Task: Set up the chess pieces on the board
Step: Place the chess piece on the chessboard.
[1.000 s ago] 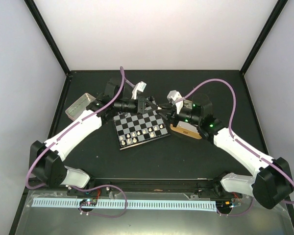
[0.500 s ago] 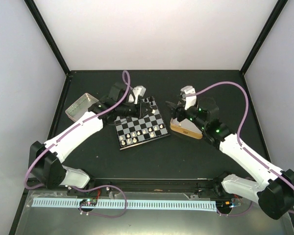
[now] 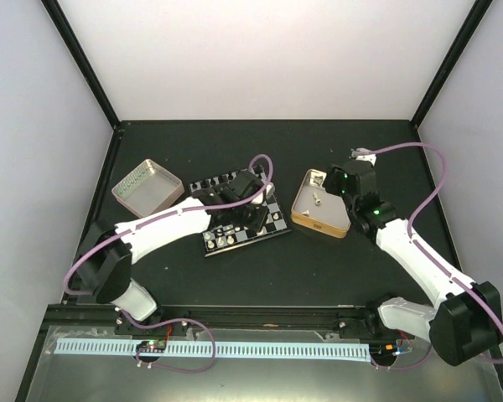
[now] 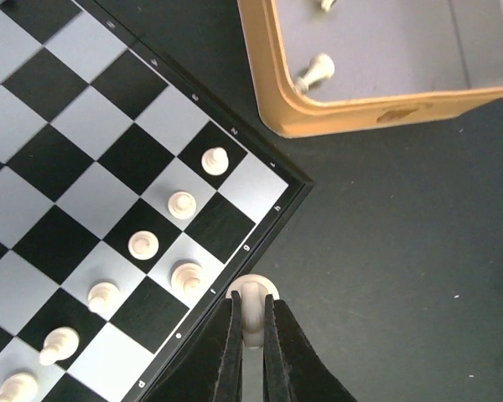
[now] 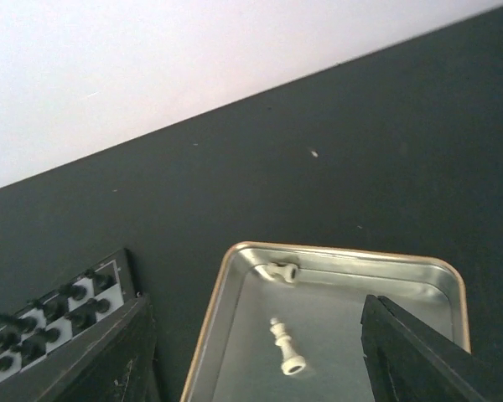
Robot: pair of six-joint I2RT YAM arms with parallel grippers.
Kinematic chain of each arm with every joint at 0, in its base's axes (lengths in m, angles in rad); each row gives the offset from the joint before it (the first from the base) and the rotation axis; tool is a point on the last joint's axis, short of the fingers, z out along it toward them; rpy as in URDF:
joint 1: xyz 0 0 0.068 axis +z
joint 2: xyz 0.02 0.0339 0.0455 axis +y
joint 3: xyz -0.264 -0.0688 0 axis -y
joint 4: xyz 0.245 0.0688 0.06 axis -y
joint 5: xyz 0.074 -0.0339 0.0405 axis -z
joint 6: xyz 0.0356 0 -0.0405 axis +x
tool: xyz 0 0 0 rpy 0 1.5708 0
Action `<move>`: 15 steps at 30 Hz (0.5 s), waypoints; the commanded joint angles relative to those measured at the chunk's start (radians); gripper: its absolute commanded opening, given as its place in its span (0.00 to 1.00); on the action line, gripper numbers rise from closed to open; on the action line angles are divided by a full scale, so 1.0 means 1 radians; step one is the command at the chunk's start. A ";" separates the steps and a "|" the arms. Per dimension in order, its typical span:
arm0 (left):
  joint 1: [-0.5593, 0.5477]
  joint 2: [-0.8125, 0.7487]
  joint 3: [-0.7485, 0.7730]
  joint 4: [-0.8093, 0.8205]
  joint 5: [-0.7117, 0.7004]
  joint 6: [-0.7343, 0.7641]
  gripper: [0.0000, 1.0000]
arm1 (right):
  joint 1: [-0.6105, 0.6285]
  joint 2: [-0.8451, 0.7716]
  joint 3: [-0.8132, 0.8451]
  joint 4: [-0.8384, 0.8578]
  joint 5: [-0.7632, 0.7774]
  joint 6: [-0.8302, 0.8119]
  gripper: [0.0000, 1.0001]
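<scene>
The board is black and silvery-white checkered and lies mid-table, partly under my left arm. A line of white chess pieces stands along its edge, and black pieces fill the far rows. My left gripper is shut on a white piece, held upright over the board's dark border near the corner next to the tin; from above this gripper is over the board's near right part. My right gripper stands open and holds nothing above the gold-rimmed tin.
The gold-rimmed tin lies right of the board with three white pieces lying loose in it. A pale silver tin sits at the far left. Pale walls bound the table's back and sides.
Both grippers were together at the board's far edge. The right gripper has opened and drawn back to the tin. The left arm has swung across the board to its near right corner.
</scene>
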 commanded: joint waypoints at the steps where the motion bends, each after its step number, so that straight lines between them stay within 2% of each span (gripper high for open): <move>1: -0.036 0.065 0.029 -0.002 -0.064 0.054 0.01 | -0.034 0.016 -0.024 -0.046 0.036 0.131 0.68; 15: -0.065 0.243 0.097 0.032 -0.123 0.083 0.02 | -0.064 0.072 -0.023 -0.067 -0.007 0.145 0.68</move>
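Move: The left gripper already holds a white chess piece; the empty dark square beside the near right corner square lies about 2 cm ahead, 3 cm right and 12 cm below. The white bishop is 1 cm ahead and 10 cm below, the pawn behind the empty square 5 cm ahead, 2 cm right. From the open right gripper, the nearer white piece in the tan tray lies roughly 4 cm ahead, 2 cm left, 20 cm below, the second piece some 6 cm beyond it. Lower the left gripper about 7 cm towards the empty dark square at the board's near right end, easing about 1.5 cm right, slowing, and rolling some 10 degrees so the fingers point more steeply down; keep the piece pinched. Meanwhile sink the open right gripper about 4 cm towards the tray, drifting 2 cm right, tipping its fingers down and turning slightly clockwise. ##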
